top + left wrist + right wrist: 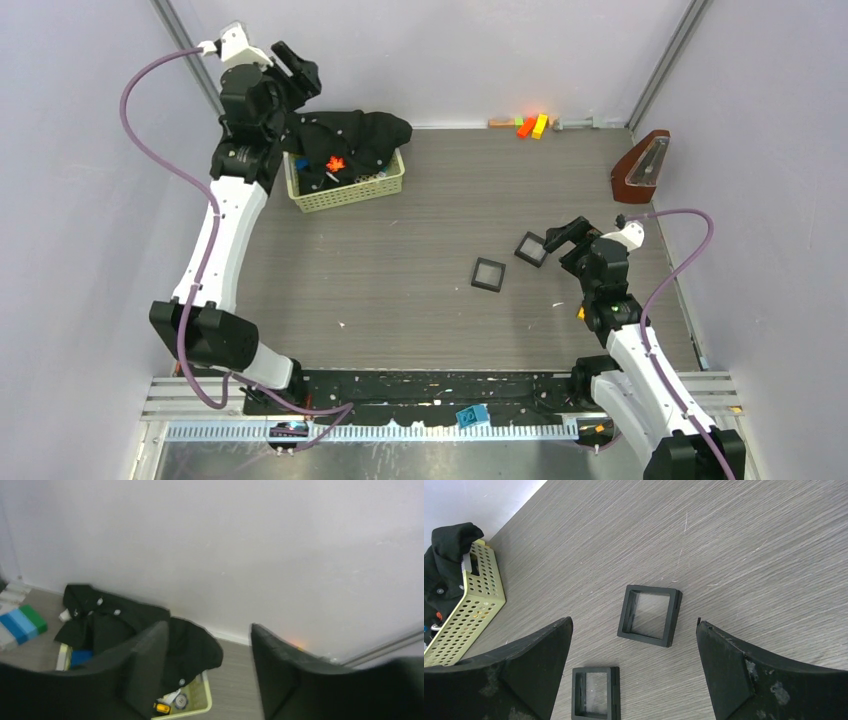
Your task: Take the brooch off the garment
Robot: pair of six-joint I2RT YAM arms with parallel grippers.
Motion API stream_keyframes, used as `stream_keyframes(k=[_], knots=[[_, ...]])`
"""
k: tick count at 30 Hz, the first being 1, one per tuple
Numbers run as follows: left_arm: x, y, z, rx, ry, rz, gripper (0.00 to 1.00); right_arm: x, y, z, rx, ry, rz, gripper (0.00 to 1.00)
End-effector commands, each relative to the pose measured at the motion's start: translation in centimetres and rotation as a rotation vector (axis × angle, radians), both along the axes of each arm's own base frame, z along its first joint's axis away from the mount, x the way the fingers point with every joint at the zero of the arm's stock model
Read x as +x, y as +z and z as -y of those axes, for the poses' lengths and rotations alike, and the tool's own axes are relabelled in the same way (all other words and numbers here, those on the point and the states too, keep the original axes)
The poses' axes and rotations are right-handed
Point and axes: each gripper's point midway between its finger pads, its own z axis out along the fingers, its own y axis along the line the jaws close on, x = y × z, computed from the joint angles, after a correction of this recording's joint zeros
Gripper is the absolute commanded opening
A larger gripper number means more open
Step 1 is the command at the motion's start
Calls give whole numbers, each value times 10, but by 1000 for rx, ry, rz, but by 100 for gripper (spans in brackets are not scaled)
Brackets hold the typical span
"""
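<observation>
The black garment [355,132] lies draped over a pale green basket [350,192] at the back left. The tiny orange-red brooch [336,163] shows on the cloth inside the basket. My left gripper [296,68] hangs raised above and behind the basket, near the back wall, apart from the cloth. In the left wrist view the left gripper [209,626] is open and empty, with the garment [110,620] below; the brooch is hidden there. My right gripper [560,235] stands open over the table at the right. In its wrist view the right gripper [634,624] holds nothing.
Two small square black frames [489,274] [531,248] lie under and beside the right gripper. Orange, yellow and green toy blocks [532,125] sit along the back wall. A brown wedge-shaped object [640,168] stands at the right edge. Blue and green blocks [22,622] lie left of the basket.
</observation>
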Motion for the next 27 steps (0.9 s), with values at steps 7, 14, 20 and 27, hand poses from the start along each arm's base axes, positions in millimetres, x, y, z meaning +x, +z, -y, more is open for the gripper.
stream_keyframes(k=[7, 14, 20, 27], knots=[[42, -150, -25, 91, 132, -392, 94, 5, 8, -1, -3, 6, 43, 100], [83, -232, -35, 79, 155, -519, 98, 6, 4, -2, -6, 12, 36, 100], [107, -276, -44, 70, 185, -577, 98, 7, 1, -2, -6, 16, 29, 100], [126, -305, -60, 66, 216, -588, 97, 3, 36, -11, 30, 54, 71, 100]])
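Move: The leaf brooch on the garment lies about 15 cm ahead of the left hand, 3 cm to its left and far below, some 39 cm. The basket's middle is also 15 cm ahead but straight in line and a bit lower, and the blue-green blocks stand about 18 cm left of the brooch and 4 cm farther out. From the right hand, the brooch is roughly 32 cm ahead, 55 cm left and 8 cm lower. The left hand plunges about 33 cm down and 10 forward towards the brooch, fingers tipping down, opening wide. ##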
